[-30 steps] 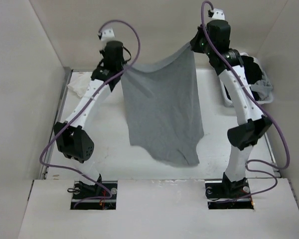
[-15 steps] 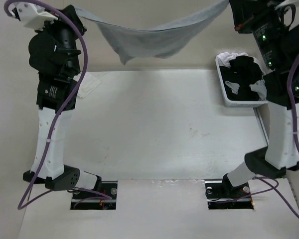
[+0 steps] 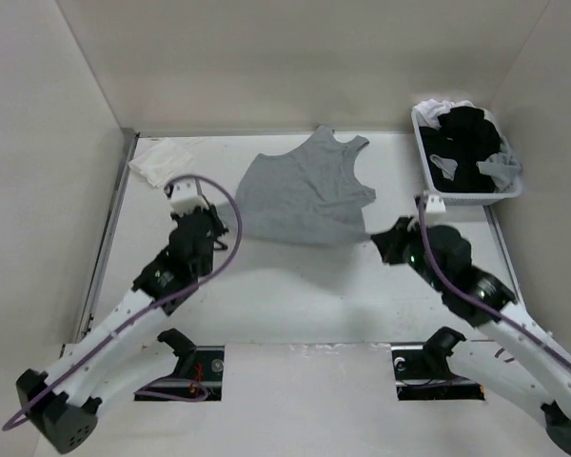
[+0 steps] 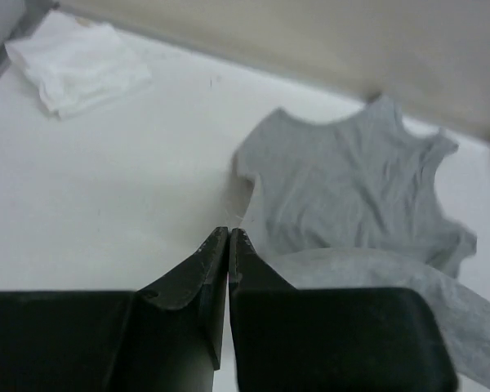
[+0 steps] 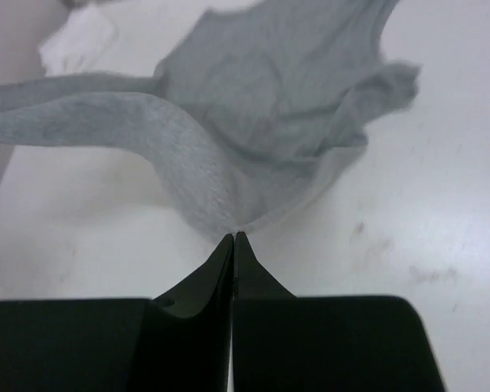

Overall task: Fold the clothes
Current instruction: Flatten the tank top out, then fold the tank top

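Observation:
The clothes, a light grey shirt (image 3: 305,195), lie with the neckline toward the far wall, the far part flat on the white table (image 3: 295,286). The near hem is raised and stretched between both grippers. My left gripper (image 3: 228,233) is shut at the hem's left corner; in the left wrist view its tips (image 4: 229,232) meet where the grey band (image 4: 376,273) starts. My right gripper (image 3: 379,243) is shut on the right corner; in the right wrist view the fabric (image 5: 269,90) bunches into its closed tips (image 5: 234,237).
A white basket (image 3: 471,197) with black and white garments (image 3: 462,133) stands at the far right. A small white cloth (image 3: 157,162) lies at the far left corner, also in the left wrist view (image 4: 73,61). Walls enclose the table on three sides.
Both arms have come down from high in the air toward the near side. The shirt, which hung stretched between them, now lies on the table with its near hem still held up.

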Available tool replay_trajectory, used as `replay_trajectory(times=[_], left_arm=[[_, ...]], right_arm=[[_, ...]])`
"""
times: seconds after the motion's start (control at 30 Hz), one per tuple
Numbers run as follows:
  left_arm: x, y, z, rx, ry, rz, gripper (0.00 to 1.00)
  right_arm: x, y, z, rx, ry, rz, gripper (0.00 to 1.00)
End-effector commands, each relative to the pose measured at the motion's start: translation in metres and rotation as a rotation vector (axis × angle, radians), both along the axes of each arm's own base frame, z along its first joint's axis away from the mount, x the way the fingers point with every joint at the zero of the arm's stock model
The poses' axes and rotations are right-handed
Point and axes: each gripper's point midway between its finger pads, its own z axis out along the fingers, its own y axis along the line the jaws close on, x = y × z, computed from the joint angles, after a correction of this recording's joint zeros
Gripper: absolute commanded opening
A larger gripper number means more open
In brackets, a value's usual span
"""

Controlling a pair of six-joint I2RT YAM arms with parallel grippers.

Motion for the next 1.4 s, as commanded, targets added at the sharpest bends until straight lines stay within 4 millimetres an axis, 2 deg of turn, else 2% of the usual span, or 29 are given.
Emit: replay_trajectory(times=[0.0,0.07,0.1,0.13,0.17,0.3,0.37,0.47,0.53,0.6,0.7,0.8,0.87,0.9,0.97,1.0,1.03,1.07,1.17,1.23,1.27,1.3,1.37], left_arm=[[-0.045,0.019,-0.005,-0.06,-0.076,0.077,0.01],[-0.072,0.025,-0.02,-0.041,-0.049,0.077,0.0],[-0.083,0.028,-0.016,-0.073,-0.057,0.075,0.0],[-0.092,0.03,-0.003,-0.118,-0.08,0.063,0.0],[-0.097,0.03,0.011,-0.152,-0.099,0.049,0.0],[-0.11,0.014,0.109,-0.273,-0.212,-0.069,0.0],[-0.112,0.007,0.162,-0.279,-0.295,-0.12,0.0],[-0.114,0.013,0.239,-0.261,-0.461,-0.127,0.0],[-0.119,0.014,0.276,-0.271,-0.533,-0.136,0.01],[-0.121,0.013,0.3,-0.269,-0.571,-0.131,0.01],[-0.122,0.004,0.329,-0.267,-0.624,-0.149,0.01],[-0.117,-0.004,0.34,-0.238,-0.644,-0.127,0.02],[-0.11,-0.012,0.341,-0.199,-0.647,-0.111,0.02],[-0.102,-0.019,0.336,-0.167,-0.639,-0.096,0.02],[-0.066,-0.036,0.308,-0.031,-0.582,-0.02,0.02],[-0.041,-0.046,0.287,0.032,-0.539,0.014,0.02],[-0.009,-0.061,0.256,0.073,-0.481,0.026,0.03],[0.017,-0.065,0.233,0.097,-0.432,0.03,0.03],[0.082,-0.075,0.193,0.044,-0.305,-0.047,0.03],[0.12,-0.059,0.189,-0.053,-0.241,-0.076,0.01],[0.133,-0.048,0.196,-0.093,-0.237,-0.082,0.01],[0.142,-0.037,0.208,-0.122,-0.246,-0.081,0.01],[0.146,-0.02,0.245,-0.166,-0.303,-0.089,0.01]], right_arm=[[-0.042,-0.007,0.009,0.178,-0.059,-0.038,0.0],[-0.07,-0.004,-0.018,0.179,0.02,0.011,0.0],[-0.082,-0.006,-0.022,0.186,0.037,0.028,0.0],[-0.091,-0.009,-0.015,0.201,0.033,0.037,0.0],[-0.096,-0.014,0.002,0.225,0.011,0.038,0.0],[-0.108,-0.03,0.119,0.291,-0.168,0.077,0.0],[-0.107,-0.039,0.178,0.263,-0.266,0.073,0.0],[-0.099,-0.051,0.254,0.208,-0.39,0.018,0.0],[-0.095,-0.057,0.291,0.19,-0.455,-0.017,0.0],[-0.092,-0.06,0.325,0.172,-0.529,-0.042,0.0],[-0.083,-0.058,0.357,0.133,-0.617,-0.103,0.0],[-0.066,-0.042,0.364,0.073,-0.661,-0.148,0.0],[-0.05,-0.025,0.358,0.03,-0.668,-0.145,0.0],[-0.034,-0.015,0.349,0.003,-0.654,-0.149,0.0],[0.003,0.012,0.327,-0.017,-0.605,-0.094,0.0],[0.027,0.023,0.314,-0.015,-0.574,-0.059,0.0],[0.057,0.035,0.301,-0.005,-0.535,-0.019,0.0],[0.082,0.04,0.29,-0.002,-0.498,-0.005,0.0],[0.145,0.049,0.269,-0.014,-0.416,0.003,0.0],[0.173,0.055,0.268,-0.01,-0.39,0.01,0.0],[0.181,0.055,0.274,0.003,-0.394,0.004,0.0],[0.186,0.052,0.284,0.02,-0.412,-0.005,0.0],[0.178,0.048,0.314,0.067,-0.474,-0.009,0.0]])
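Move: Both closed hands already hold the tank top by its near edge. From the left hand the garment's middle lies about 22 cm ahead, 20 cm right and 27 cm below; from the right hand, some 27 cm ahead, 13 cm left and 24 cm below. The white cloth is roughly 32 cm ahead and 23 cm left of the left hand, on the table; the laundry basket stands about 36 cm ahead and 31 cm right of the right hand, its middle some 20 cm lower. Both hands keep their pinch on the tank top's edge and fling it: a quick pull back of about 12 cm, dipping slightly, then a steep lift to some 30–35 cm above the start with the fingers tipping up. From there both whip forward, about 30 cm, sinking again as the fingers tip back down. ##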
